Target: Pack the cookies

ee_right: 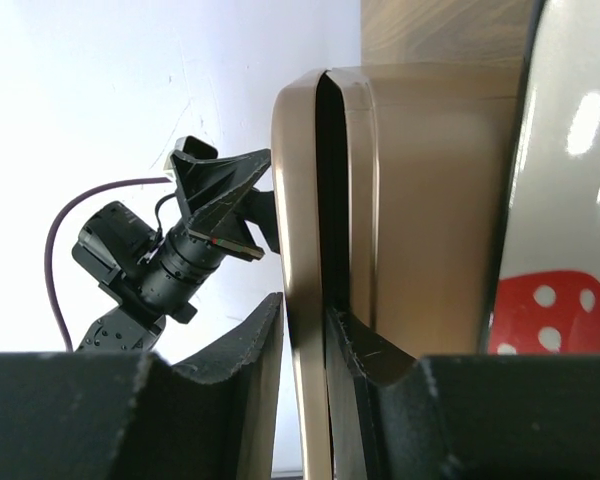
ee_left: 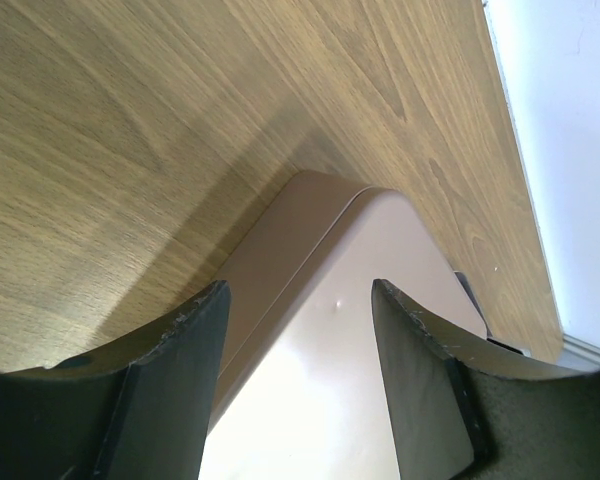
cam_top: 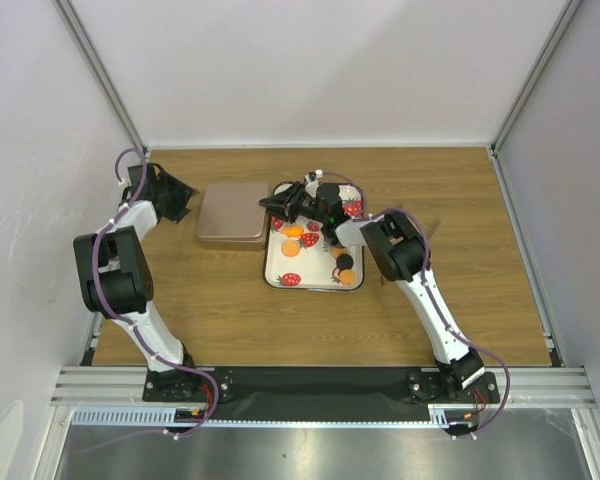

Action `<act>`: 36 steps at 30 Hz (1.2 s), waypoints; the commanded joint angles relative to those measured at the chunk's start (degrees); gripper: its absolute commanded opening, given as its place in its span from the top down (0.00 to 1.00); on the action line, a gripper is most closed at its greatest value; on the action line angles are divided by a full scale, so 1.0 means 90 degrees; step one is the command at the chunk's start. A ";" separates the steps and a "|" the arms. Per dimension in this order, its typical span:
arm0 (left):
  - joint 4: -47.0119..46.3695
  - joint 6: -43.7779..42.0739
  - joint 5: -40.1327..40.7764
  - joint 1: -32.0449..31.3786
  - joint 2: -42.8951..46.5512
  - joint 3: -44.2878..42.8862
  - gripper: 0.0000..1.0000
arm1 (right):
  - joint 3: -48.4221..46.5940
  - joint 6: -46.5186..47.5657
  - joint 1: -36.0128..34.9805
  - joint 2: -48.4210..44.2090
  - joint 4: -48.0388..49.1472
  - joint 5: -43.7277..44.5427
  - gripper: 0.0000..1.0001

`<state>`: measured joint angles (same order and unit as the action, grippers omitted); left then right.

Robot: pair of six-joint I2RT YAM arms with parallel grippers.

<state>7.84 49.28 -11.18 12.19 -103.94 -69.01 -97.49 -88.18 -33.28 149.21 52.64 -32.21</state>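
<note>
Several cookies, orange [cam_top: 291, 249] and black [cam_top: 345, 261], lie on a white strawberry-printed tray [cam_top: 270, 264]. A rose-gold tin [cam_top: 228, 214] sits left of the tray. My right gripper [cam_top: 270, 203] reaches over the tray and is shut on the tin's lid edge [ee_right: 302, 200]. In the right wrist view the right gripper [ee_right: 302, 312] pinches that rim, with a dark gap between the lid and the box [ee_right: 420, 200]. My left gripper [cam_top: 185, 203] is open at the tin's left side. In the left wrist view the left gripper [ee_left: 300, 295] has the tin's corner [ee_left: 330, 340] between its fingers, not touching.
The tray's edge with a red strawberry print [ee_right: 545, 310] shows at the right of the right wrist view. White walls [cam_top: 320, 70] enclose the wooden table [cam_top: 460, 260] at the back and sides. The left arm [ee_right: 170, 260] shows beyond the tin.
</note>
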 commanded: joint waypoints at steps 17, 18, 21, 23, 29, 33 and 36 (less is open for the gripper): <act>-0.0089 -0.0211 -0.0174 -0.0309 -0.0287 -0.0388 0.36 | 0.0881 0.0267 0.0260 -0.0905 0.0382 -0.0054 0.71; -0.0070 -0.0221 -0.0174 -0.0319 -0.0297 -0.0398 0.36 | 0.0901 0.0325 0.0270 -0.0934 0.0343 -0.0054 0.71; -0.0070 -0.0231 -0.0174 -0.0348 -0.0306 -0.0398 0.36 | 0.0950 0.0413 0.0270 -0.0973 0.0274 -0.0054 0.71; -0.0060 -0.0241 -0.0174 -0.0367 -0.0316 -0.0437 0.36 | 0.0959 0.0442 0.0270 -0.1002 0.0225 -0.0054 0.70; 0.0047 -0.0299 -0.0164 -0.0407 -0.0384 -0.0544 0.36 | 0.0794 0.1145 0.0270 -0.1207 -0.0641 -0.0035 0.61; 0.0155 -0.0338 -0.0086 -0.0426 -0.0482 -0.0623 0.36 | 0.0530 0.1536 0.0250 -0.1286 -0.1210 -0.0006 0.54; 0.0223 -0.0368 -0.0028 -0.0436 -0.0550 -0.0642 0.36 | 0.0189 0.1887 0.0250 -0.1237 -0.1775 0.0033 0.50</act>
<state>8.88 47.62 -12.16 8.78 -108.14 -72.58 -91.72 -76.64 -30.94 141.45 41.76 -32.34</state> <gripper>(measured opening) 0.645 0.486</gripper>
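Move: The lid lies over the box, its middle about 12 cm to the left hand's right, 2 cm back and 2 cm lower; the box's middle is under it, some 6 cm below the hand. From the right hand, at the lid's right edge, the lid's middle is about 8 cm left, 2 cm back and roughly level. The strawberry tray's middle is about 12 cm to the right hand's right, 8 cm back and 8 cm down. Drawing back to the right by about 3 cm and sinking slightly, the right hand lets go of the lid's right edge, then opens its fingers wider and tips them down some 10 degrees beside the box. Meanwhile the left hand, fingers still open, moves about 3 cm right, with a small dip and slightly forward, in over the lid's left edge. ##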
